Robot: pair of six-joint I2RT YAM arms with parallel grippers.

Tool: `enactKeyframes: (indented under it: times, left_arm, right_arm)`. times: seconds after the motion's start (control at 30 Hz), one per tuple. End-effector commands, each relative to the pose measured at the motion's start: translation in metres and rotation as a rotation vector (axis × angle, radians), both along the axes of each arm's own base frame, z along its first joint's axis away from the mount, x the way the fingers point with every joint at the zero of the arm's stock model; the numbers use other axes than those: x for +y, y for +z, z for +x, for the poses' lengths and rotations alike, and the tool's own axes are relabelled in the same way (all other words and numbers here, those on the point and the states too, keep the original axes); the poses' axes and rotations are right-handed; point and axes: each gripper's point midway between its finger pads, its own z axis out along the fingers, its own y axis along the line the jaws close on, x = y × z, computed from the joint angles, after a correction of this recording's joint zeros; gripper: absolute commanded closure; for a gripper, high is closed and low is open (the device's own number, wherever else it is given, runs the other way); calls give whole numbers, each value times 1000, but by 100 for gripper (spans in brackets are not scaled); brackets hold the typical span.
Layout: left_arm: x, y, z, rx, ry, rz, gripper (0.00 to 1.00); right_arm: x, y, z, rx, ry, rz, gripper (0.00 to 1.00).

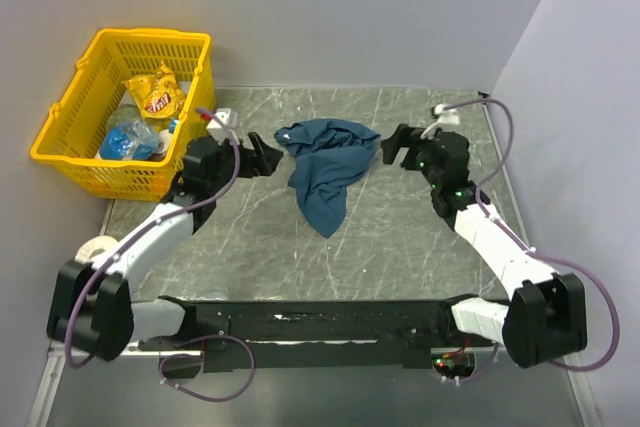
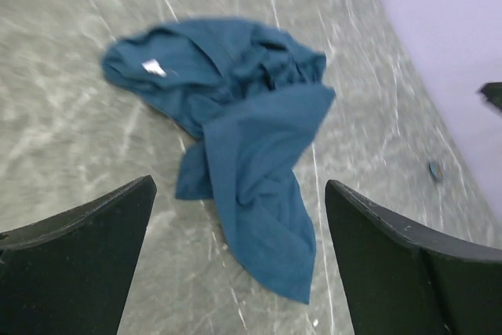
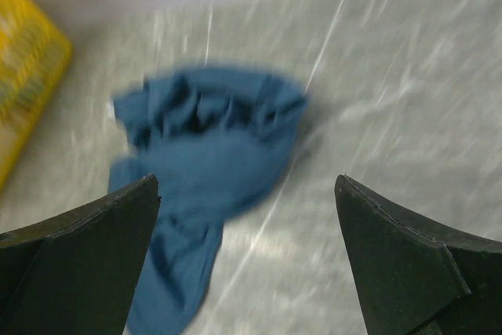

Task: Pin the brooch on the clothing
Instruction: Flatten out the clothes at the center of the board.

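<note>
The clothing [image 1: 325, 169], a dark teal T-shirt, lies crumpled at the middle of the table. Its white neck label [image 2: 153, 67] faces up. My left gripper [image 1: 262, 154] hovers just left of the shirt, open and empty. In the left wrist view the left gripper [image 2: 239, 184] frames the shirt [image 2: 251, 139]. My right gripper [image 1: 396, 149] hovers just right of it, also open and empty. The blurred right wrist view has the right gripper [image 3: 245, 180] over the shirt's [image 3: 212, 147] edge. The brooch [image 2: 434, 169], a tiny round grey disc, lies on the table near the right wall.
A yellow basket [image 1: 152, 35] holding snack packets and a bottle stands at the back left, and also shows in the right wrist view [image 3: 23, 76]. A white tape roll [image 1: 97, 245] sits by the left arm. Walls close the table at the back and right.
</note>
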Motion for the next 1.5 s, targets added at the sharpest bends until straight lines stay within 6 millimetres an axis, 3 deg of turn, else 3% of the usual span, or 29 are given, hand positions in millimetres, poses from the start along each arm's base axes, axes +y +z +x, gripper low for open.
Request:
enactKeyframes:
  times: [0.0, 0.1, 0.27, 0.3, 0.37, 0.4, 0.53, 0.57, 0.6, 0.63, 0.67, 0.7, 0.77, 0.8, 0.87, 0.97, 1.13, 1.2, 1.27, 1.37, 1.47]
  left_arm:
    - [-34, -17, 8, 99, -160, -26, 4]
    - [-56, -37, 10, 157, -280, -44, 4]
    - [-68, -69, 21, 238, -309, -56, 1]
    - [-70, -84, 25, 266, -308, -39, 2]
    - [-74, -91, 33, 287, -301, -18, 6]
    - [-78, -106, 35, 314, -312, -2, 9]
    - [-92, -117, 48, 323, -356, -7, 24]
    - [-95, -120, 50, 326, -367, -6, 32]
    - [-96, -130, 53, 348, -359, -1, 33]
    - [-99, -128, 59, 336, -360, 3, 37]
    - [-98, -133, 60, 351, -362, 18, 55]
    - [-99, -145, 62, 378, -359, 33, 67]
    - [-100, -143, 72, 366, -354, 52, 97]
    - [-99, -139, 75, 357, -343, 52, 99]
    - [-95, -124, 84, 311, -306, 64, 99]
    - [-82, -74, 99, 206, -245, 80, 99]
    - [-61, 50, 109, 7, -171, 117, 99]
    - [-62, 109, 99, -105, -186, 114, 99]
    - [-62, 148, 80, -181, -205, 118, 99]
    - [-74, 200, 42, -304, -264, 107, 99]
    - [-91, 235, -2, -402, -360, 106, 99]
  right_arm:
    - [28, -12, -15, 83, 115, 12, 0]
    - [34, -21, -17, 112, 135, 20, 0]
    - [40, -29, -17, 152, 153, 15, 0]
    - [39, -29, -17, 149, 154, 14, 0]
    - [40, -31, -19, 155, 159, 12, 0]
    - [41, -30, -19, 153, 161, 10, 0]
    - [39, -32, -20, 161, 155, 6, 0]
    - [38, -33, -20, 162, 155, 6, 0]
    - [39, -33, -21, 163, 159, 7, 0]
    - [40, -33, -21, 164, 163, 6, 0]
    - [43, -31, -22, 152, 183, 9, 0]
    - [45, -31, -24, 143, 199, 8, 0]
    - [48, -28, -25, 126, 222, 8, 0]
    - [50, -27, -26, 123, 234, 11, 0]
    - [51, -25, -27, 119, 241, 11, 0]
    - [47, -22, -27, 120, 228, 3, 0]
    - [46, -19, -30, 117, 221, -2, 0]
    - [46, -19, -30, 120, 221, 1, 0]
    - [45, -18, -29, 118, 217, 4, 0]
    - [45, -16, -29, 115, 215, 6, 0]
    - [46, -13, -29, 109, 221, 8, 0]
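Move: The blue garment's middle lies about 11 cm to the left hand's right, 2 cm ahead and some 17 cm below; its far part, the part to be gripped, is about 5 cm beyond that. The yellow basket's middle is roughly 28 cm left of this hand and 8 cm ahead, about 10 cm lower, while the right gripper is some 24 cm to its right, nearly level. From the right hand the garment lies about 12 cm left, level fore and aft, 19 cm below. Left hand sinks rightward, pinches the garment's far part and lifts it some 34 cm; right hand sinks leftward. ##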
